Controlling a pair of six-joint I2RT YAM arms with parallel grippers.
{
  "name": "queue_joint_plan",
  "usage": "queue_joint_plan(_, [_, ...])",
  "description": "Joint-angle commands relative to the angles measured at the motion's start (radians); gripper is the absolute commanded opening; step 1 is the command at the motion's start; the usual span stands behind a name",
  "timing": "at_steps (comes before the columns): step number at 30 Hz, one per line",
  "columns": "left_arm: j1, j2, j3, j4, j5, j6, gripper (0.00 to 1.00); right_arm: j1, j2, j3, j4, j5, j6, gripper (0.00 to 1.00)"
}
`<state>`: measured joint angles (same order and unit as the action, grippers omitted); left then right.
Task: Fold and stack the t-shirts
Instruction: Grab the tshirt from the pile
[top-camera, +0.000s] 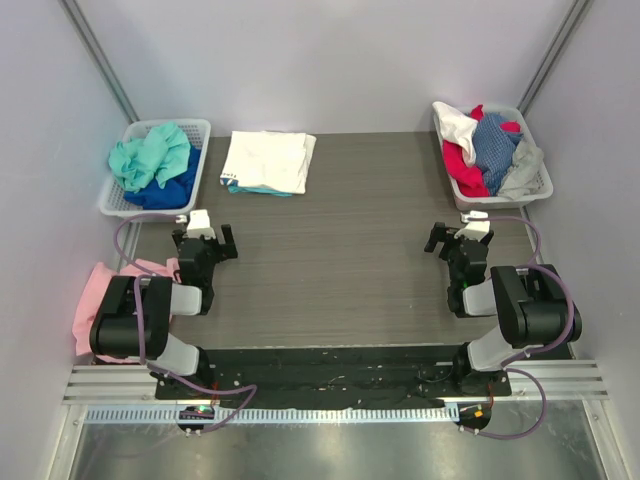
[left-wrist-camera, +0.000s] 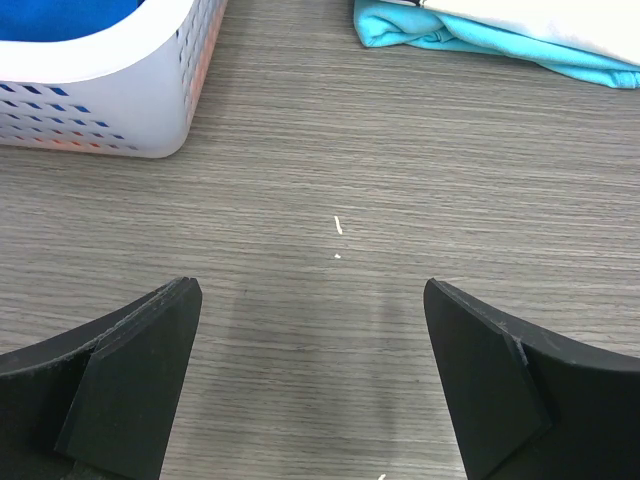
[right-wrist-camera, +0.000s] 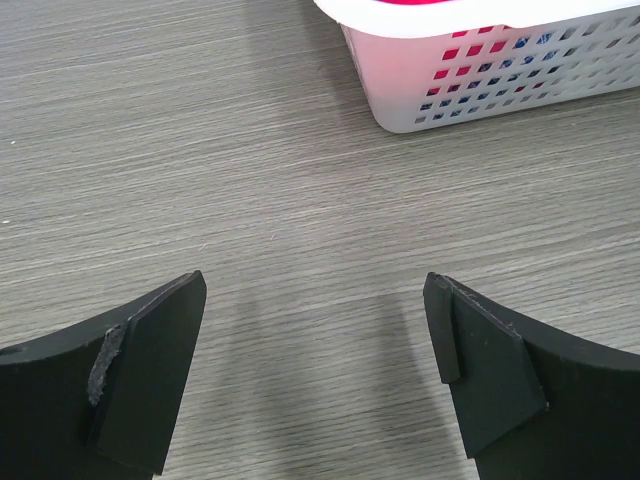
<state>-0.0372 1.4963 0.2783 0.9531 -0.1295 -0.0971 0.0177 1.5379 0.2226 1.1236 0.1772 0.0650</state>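
Note:
A folded white t-shirt (top-camera: 268, 158) lies on a folded turquoise one (left-wrist-camera: 430, 35) at the back of the table, left of centre. A crumpled mint-green t-shirt (top-camera: 150, 158) and a royal blue one (top-camera: 168, 192) fill the left basket (top-camera: 200, 126). Red (top-camera: 462, 160), white, blue-grey (top-camera: 495, 140) and grey tees are heaped in the right basket (top-camera: 500, 200). My left gripper (top-camera: 207, 238) hovers open over bare table, in front of the left basket and short of the folded pile. My right gripper (top-camera: 458, 238) is open too, just in front of the right basket, holding nothing.
A pink cloth (top-camera: 95, 295) hangs off the table's left edge beside the left arm. The white lattice wall of the left basket (left-wrist-camera: 120, 110) is close ahead-left of the left fingers; the right basket's wall (right-wrist-camera: 480, 90) is ahead-right of the right fingers. Grey walls enclose the table.

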Motion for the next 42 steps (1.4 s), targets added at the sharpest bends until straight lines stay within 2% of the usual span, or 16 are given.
queue_joint_plan(1, [0.005, -0.004, 0.032, 0.061, 0.001, -0.001, 1.0, 0.004, -0.002, 0.021, 0.044, 0.005, -0.014, 1.0])
queue_joint_plan(11, [0.007, -0.007, 0.03, 0.059, 0.002, -0.003, 1.0, 0.004, -0.001, 0.02, 0.05, 0.057, 0.009, 1.0])
queue_joint_plan(13, [-0.01, -0.034, 0.039, 0.041, -0.065, -0.012, 1.0, 0.005, -0.005, 0.017, 0.057, 0.073, 0.013, 1.0])
queue_joint_plan(14, [-0.026, -0.057, 0.051, 0.003, -0.114, -0.013, 1.0, 0.013, -0.018, 0.011, 0.059, 0.167, 0.024, 1.0])
queue_joint_plan(15, [-0.039, -0.118, 0.1, -0.128, -0.166, -0.013, 1.0, 0.022, -0.039, -0.002, 0.044, 0.251, 0.042, 1.0])
queue_joint_plan(16, [-0.055, -0.145, 0.132, -0.207, -0.212, -0.012, 0.99, 0.024, -0.088, -0.015, 0.035, 0.257, 0.065, 1.0])
queue_joint_plan(17, [-0.061, -0.165, 0.168, -0.335, -0.222, -0.016, 1.0, 0.039, -0.116, -0.019, 0.047, 0.359, 0.065, 1.0])
queue_joint_plan(19, [-0.076, -0.214, 0.24, -0.41, -0.234, -0.036, 1.0, 0.044, -0.197, 0.061, -0.186, 0.435, 0.123, 1.0])
queue_joint_plan(23, [-0.107, -0.277, 0.317, -0.531, -0.204, -0.108, 1.0, 0.047, -0.255, 0.158, -0.364, 0.504, 0.168, 1.0])
queue_joint_plan(24, [-0.116, -0.284, 0.364, -0.556, -0.199, -0.107, 1.0, 0.048, -0.269, 0.225, -0.493, 0.531, 0.203, 1.0])
queue_joint_plan(26, [-0.139, -0.298, 0.456, -0.655, -0.167, -0.099, 1.0, 0.047, -0.277, 0.311, -0.634, 0.528, 0.289, 1.0])
queue_joint_plan(28, [-0.139, -0.297, 0.521, -0.717, -0.165, -0.089, 1.0, 0.047, -0.268, 0.453, -0.848, 0.507, 0.347, 1.0])
queue_joint_plan(30, [-0.138, -0.266, 0.64, -0.821, -0.183, -0.069, 1.0, 0.057, -0.254, 0.556, -0.98, 0.496, 0.404, 1.0])
queue_joint_plan(34, [-0.124, -0.128, 0.879, -1.011, -0.125, 0.011, 0.99, 0.109, -0.262, 0.649, -1.082, 0.458, 0.42, 1.0])
queue_joint_plan(37, [-0.106, -0.006, 1.085, -1.138, -0.136, 0.06, 1.0, 0.2, -0.278, 0.725, -1.228, 0.442, 0.455, 1.0])
queue_joint_plan(42, [-0.038, 0.131, 1.182, -1.14, -0.209, 0.08, 1.0, 0.393, -0.306, 0.799, -1.416, 0.473, 0.411, 1.0])
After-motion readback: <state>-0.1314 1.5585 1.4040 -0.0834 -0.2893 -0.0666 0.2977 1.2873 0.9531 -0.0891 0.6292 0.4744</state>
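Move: The turquoise t-shirt in the left basket lies about 21 cm ahead of the left hand and 14 cm to its left, roughly level with it. The folded white stack lies some 26 cm ahead, 17 cm to the right and 9 cm lower. From the right hand that turquoise shirt is about 81 cm left and 20 cm ahead; the clothes in the right basket are some 22 cm ahead and 9 cm right, about level. The left hand lifts off its low rest some 24 cm and then reaches forward about 12 cm, fingers open and still pointing forward, ending high over the gap between the left basket and the folded stack. The right hand rises about 15 cm, first easing 5 cm right as it turns clockwise some 25 degrees, then swings back left about 10 cm away from the right basket, easing part of that turn and staying rolled left side up, fingers open. ##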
